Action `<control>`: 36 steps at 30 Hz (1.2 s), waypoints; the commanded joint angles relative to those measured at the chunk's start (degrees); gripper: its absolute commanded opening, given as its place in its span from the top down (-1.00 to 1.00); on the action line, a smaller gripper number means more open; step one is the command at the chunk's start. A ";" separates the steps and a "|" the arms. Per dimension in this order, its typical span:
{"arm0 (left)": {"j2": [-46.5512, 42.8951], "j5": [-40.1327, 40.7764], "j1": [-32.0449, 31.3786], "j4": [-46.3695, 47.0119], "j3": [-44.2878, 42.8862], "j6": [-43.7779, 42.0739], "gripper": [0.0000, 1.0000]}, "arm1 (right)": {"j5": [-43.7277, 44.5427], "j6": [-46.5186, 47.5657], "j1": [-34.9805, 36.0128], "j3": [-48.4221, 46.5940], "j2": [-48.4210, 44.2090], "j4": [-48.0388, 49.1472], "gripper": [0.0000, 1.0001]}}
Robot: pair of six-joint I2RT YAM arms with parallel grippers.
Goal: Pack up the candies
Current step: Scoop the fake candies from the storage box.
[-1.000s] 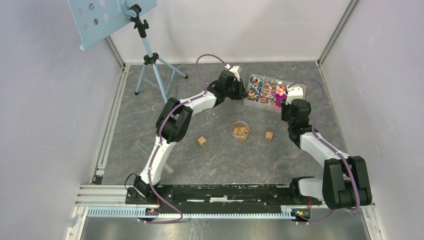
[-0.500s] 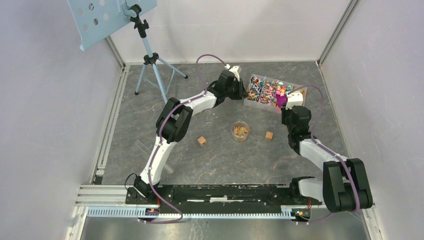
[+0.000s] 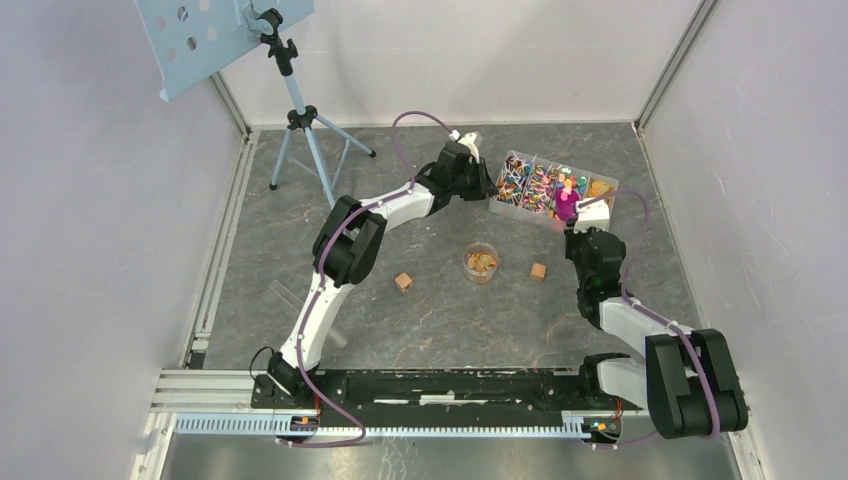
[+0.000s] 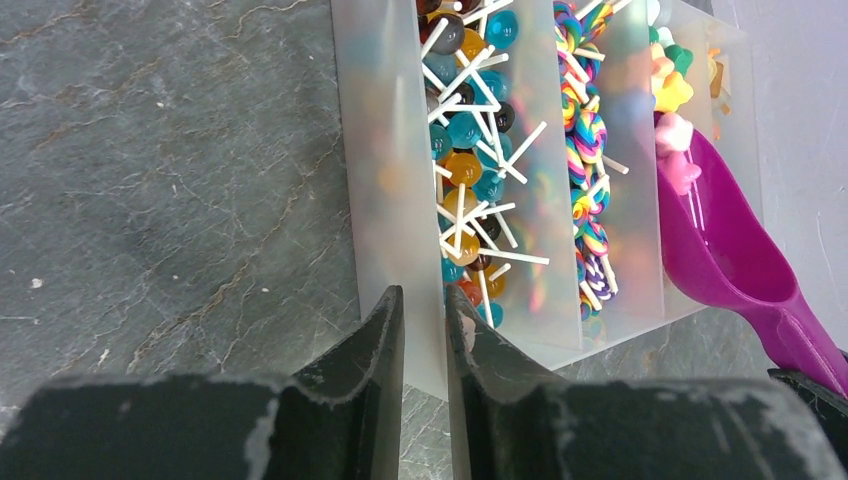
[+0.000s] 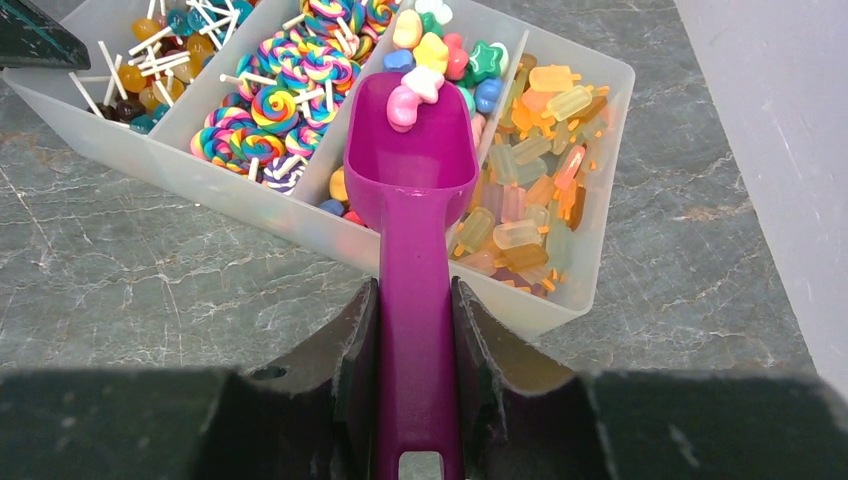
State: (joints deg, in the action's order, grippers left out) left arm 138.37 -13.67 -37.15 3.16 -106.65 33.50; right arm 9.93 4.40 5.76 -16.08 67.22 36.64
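Note:
The candies fill a clear divided box (image 3: 520,210) at the back right: ball lollipops (image 4: 470,130), swirl lollipops (image 5: 280,100), small shaped sweets (image 5: 440,45) and orange ice-pop sweets (image 5: 530,190). My left gripper (image 4: 424,305) is shut on the box's left end wall (image 4: 385,150), one finger on each side. My right gripper (image 5: 415,300) is shut on the handle of a purple scoop (image 5: 410,170). The scoop's bowl hangs over the third compartment with a pink and a white sweet (image 5: 405,105) at its tip.
A small clear cup (image 3: 481,263) holding some brown pieces stands mid-table. Two wooden cubes (image 3: 403,282) (image 3: 538,271) lie either side of it. A tripod (image 3: 300,120) with a blue perforated board stands at the back left.
My right arm has drawn back toward the near edge, pulling the scoop with it. The left arm has kept its hold on the box.

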 commanded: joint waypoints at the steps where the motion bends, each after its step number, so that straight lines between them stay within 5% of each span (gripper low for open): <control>1: -0.11 -2.33 -0.39 3.61 -2.42 3.21 0.46 | 1.40 1.55 -0.86 2.40 -2.47 5.59 1.00; 26: -9.77 -1.72 0.43 3.32 4.16 3.52 -0.22 | -5.58 5.97 -1.15 7.83 -16.28 8.72 1.00; 28: -11.14 -1.47 0.40 3.35 5.53 3.16 -0.49 | -7.22 6.12 -1.12 7.76 -18.05 7.90 1.00; 30: -12.76 -1.12 0.41 3.35 6.87 2.71 -0.99 | -9.17 6.51 -1.16 7.40 -19.83 6.55 1.00; 36: -19.32 0.94 0.43 2.67 11.19 0.67 -1.00 | -15.70 7.83 -1.14 3.79 -24.04 0.32 1.00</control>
State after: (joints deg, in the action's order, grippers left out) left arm 126.30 -14.85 -36.97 4.38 -97.67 36.42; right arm 0.23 10.57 4.75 -8.12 45.47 39.03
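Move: The right hand holds the purple scoop with its head in the pastel-candy compartment, whose middle is about 10 cm ahead and 6 cm below. From the same hand, the round clear storage box stands some 18 cm left, 5 cm back and 7 cm below; a wooden cube is about 6 cm left, 7 cm back. The left fingers straddle the candy tray's left end wall: tray middle some 13 cm right and level ahead, storage box about 15 cm back and 2 cm left. The scoop in the right hand's kept grip comes out of the pastel candies: the hand first eases back about 3 cm, then mainly climbs, roughly 6.5 cm in all, tipping the scoop's head up some 15 degrees and lastly swinging a little left and counter-clockwise. The left fingers open wide off the tray's end wall, and that hand then rises about 6.5 cm, drawing slightly back and left. ##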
